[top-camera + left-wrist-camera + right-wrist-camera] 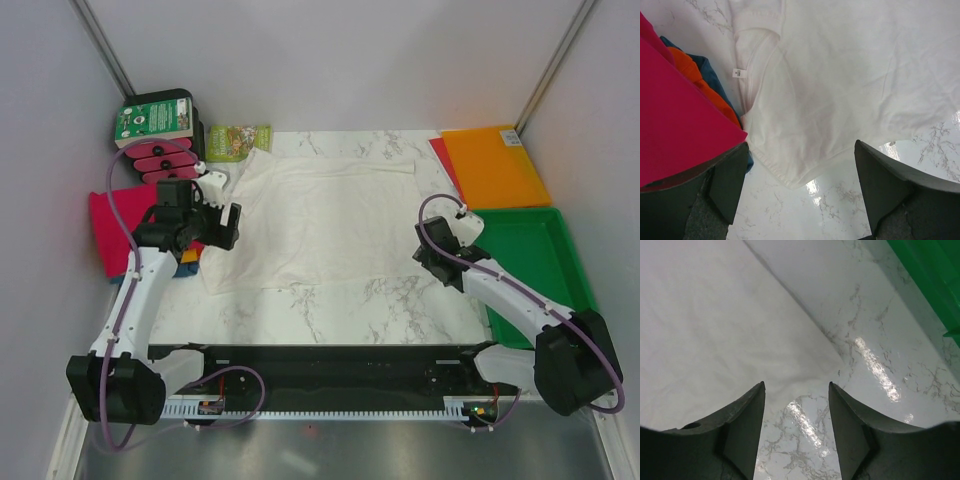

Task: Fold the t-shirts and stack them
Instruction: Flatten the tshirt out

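Observation:
The thin white t-shirt (320, 215) lies spread out and wrinkled on the marble table. It also shows in the left wrist view (840, 75) and the right wrist view (715, 330). A folded pile sits at the left: magenta-pink shirt (115, 225) (675, 115), orange shirt (705, 85) and blue shirt (710, 70). My left gripper (225, 228) (800, 190) is open and empty, above the white shirt's left edge next to the pile. My right gripper (432, 258) (796, 385) is open and empty, just over the shirt's near right corner.
A green tray (530, 260) (935, 270) stands at the right, with a flat orange sheet (495, 165) over a red one behind it. A green-white box (155, 118), a pink and black item (160, 160) and a green packet (238, 140) sit at the back left.

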`<state>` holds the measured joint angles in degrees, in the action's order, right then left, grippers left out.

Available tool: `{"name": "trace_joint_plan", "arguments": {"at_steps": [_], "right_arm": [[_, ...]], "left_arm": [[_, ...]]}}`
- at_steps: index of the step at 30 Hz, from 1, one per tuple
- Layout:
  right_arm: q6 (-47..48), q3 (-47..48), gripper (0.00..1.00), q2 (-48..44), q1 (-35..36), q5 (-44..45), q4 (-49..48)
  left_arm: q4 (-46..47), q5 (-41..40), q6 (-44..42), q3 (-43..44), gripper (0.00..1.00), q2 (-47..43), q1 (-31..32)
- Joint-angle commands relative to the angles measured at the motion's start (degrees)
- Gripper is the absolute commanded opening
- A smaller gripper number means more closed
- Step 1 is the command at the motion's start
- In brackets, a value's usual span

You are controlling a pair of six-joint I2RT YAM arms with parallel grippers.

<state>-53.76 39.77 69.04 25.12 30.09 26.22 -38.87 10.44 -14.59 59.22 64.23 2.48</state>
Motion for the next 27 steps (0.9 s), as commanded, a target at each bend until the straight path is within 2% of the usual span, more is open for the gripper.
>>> {"name": "trace_joint_plan", "arguments": {"at_steps": [1,6,10,14,18,22,27], "right_arm": [[-3.3,-0.8,0.58,2.0,-1.2,-0.1,1.1],[0.1,0.4,0.57,-0.7,7.3,5.5,-0.3],[1.8,1.1,0.58,0.0,8.3,5.5,-0.7],[3.7,2.7,0.59,1.3,9.3,5.8,-1.8],[5.4,4.0,0.6,3.2,10.4,6.1,-2.7],[6.6,4.8,0.59,4.4,10.7,6.2,-3.8],[7.0,4.9,0.6,5.1,11.0,6.0,-4.4]], "left_arm": [[0.2,1.3,0.7,-0.9,0.92,0.5,0.1],[-2.9,6.9,-3.4,-2.7,0.91,0.3,0.4],[-7.3,8.6,-5.9,-1.9,0.86,3.2,2.2],[-11.7,7.3,-9.6,-2.0,0.87,6.3,3.5],[-13.2,2.3,-15.7,-4.4,0.88,9.2,4.4],[-11.2,-0.9,-17.1,-7.9,0.88,12.0,4.5],[-8.1,-1.0,-16.4,-8.7,0.87,18.5,5.0]]}}
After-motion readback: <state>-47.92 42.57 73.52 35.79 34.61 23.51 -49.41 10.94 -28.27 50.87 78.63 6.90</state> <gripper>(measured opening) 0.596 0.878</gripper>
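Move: The t-shirt lies spread on the table. Its near left corner is about 7 cm back from the left hand, 3 cm to its left and some 18 cm below; the red cloth pile sits about 17 cm left of that hand and 5 cm ahead. From the right hand, the near hem spot is roughly 5 cm left, 2 cm ahead and 8 cm down, the shirt's near right corner about 4 cm right and 1 cm ahead, and the green tray's middle some 24 cm right, level with it. Down and back, gathering speed, the left hand sinks about 13 cm towards the t-shirt's near left corner, its fingers staying wide open while the wrist tips some 30 degrees to point steeply down and turns clockwise. The right hand, staying low, slides about 5 cm left along the near hem, away from the near right corner, turning slightly counter-clockwise with its fingers still apart. ##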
